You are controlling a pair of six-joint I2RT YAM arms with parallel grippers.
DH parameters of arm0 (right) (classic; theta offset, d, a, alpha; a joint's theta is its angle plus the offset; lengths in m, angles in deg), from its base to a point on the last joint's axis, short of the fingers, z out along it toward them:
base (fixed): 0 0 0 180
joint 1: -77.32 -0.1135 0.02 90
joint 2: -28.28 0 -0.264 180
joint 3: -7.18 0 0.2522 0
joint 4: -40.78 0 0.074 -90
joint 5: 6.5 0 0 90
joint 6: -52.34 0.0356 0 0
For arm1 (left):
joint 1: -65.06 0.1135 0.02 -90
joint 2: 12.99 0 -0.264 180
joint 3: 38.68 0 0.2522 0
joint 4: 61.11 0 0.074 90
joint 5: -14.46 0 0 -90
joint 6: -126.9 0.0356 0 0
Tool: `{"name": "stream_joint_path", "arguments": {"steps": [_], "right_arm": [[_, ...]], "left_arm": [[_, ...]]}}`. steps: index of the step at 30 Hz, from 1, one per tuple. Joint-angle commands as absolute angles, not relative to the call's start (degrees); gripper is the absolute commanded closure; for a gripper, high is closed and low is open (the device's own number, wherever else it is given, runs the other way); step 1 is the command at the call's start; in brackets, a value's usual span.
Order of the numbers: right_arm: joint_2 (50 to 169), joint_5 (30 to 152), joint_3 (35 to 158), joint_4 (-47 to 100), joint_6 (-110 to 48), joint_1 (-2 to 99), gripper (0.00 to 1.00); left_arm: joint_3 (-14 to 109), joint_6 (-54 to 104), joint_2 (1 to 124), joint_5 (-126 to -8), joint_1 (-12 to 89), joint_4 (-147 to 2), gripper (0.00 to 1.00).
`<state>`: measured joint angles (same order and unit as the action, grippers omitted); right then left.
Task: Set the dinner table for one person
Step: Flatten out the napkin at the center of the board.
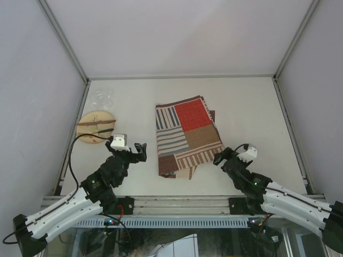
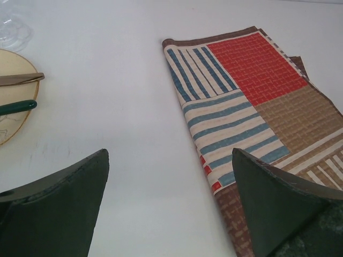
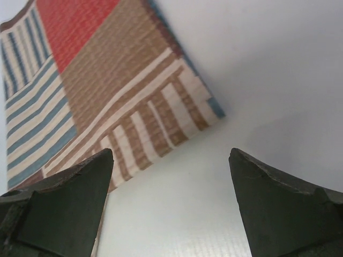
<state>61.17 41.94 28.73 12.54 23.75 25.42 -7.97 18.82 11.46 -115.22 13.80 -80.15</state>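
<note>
The dinner table is a white top edged by aluminium rails. A folded patchwork placemat of red, brown and blue stripes lies at its middle. At the left sits a round tan plate with cutlery across it: a brownish piece and a green-handled one. A clear glass stands just behind the plate. My left gripper hovers open between plate and placemat. My right gripper is open, just right of the placemat's near corner. Neither holds anything.
Grey walls and rails close the table on three sides. Bare white surface lies between the plate and the placemat, and more to the right of the placemat.
</note>
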Motion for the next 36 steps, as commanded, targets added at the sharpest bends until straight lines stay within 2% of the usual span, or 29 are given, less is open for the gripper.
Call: {"name": "stream_joint_path", "arguments": {"steps": [1, 11, 20, 23, 32, 33, 34, 36], "right_arm": [[65.7, 42.9, 31.8, 10.6, 30.5, 28.4, 0.11], [77.0, 44.0, 33.4, 20.4, 30.2, 29.9, 0.10], [84.9, 43.7, 33.7, 27.8, 30.3, 30.1, 0.11], [86.9, 43.7, 33.6, 29.8, 30.6, 30.1, 0.14], [93.5, 43.8, 34.0, 37.6, 29.5, 29.9, 0.35], [94.2, 43.9, 34.0, 38.2, 29.6, 29.8, 0.44], [94.9, 43.9, 34.1, 38.7, 29.7, 29.7, 0.61], [95.7, 44.0, 34.2, 39.6, 29.7, 29.5, 0.76]], "left_arm": [[-4.9, 17.1, 11.6, -114.1, 13.6, -81.3, 0.00], [-1.8, 15.3, 16.8, -114.9, 13.6, -83.7, 0.00], [-1.1, 16.1, 15.0, -114.0, 13.6, -84.0, 0.00], [-0.9, 16.4, 14.7, -114.3, 13.6, -84.4, 0.00], [-0.3, 15.8, 13.3, -112.9, 13.6, -83.8, 0.00], [-0.3, 15.6, 13.2, -112.6, 13.6, -83.7, 0.00], [-0.3, 15.4, 13.1, -112.3, 13.6, -83.7, 0.00], [-0.3, 15.2, 13.2, -112.1, 13.6, -83.7, 0.00]]}}
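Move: The near edge of the napkin, just beside its right-hand corner, lies about 4 cm ahead of the right hand, 2 cm to its left and 4 cm below. The corner is some 6 cm ahead and straight in line, the striped under-flap roughly 14 cm left and 5 cm back, and the red square about 20 cm ahead and 11 cm left. From the left hand that edge is some 31 cm to the right, 1 cm ahead and 15 cm lower. The right fingers come to pinch the napkin's near edge beside its right corner: the open hand first sinks about 2 cm and slips slightly right, then slides low forward and left towards the cloth, some 3 cm each way, and dips another centimetre as the fingers close most of the way. The left hand, open and empty, dips about 2 cm and comes back up. ##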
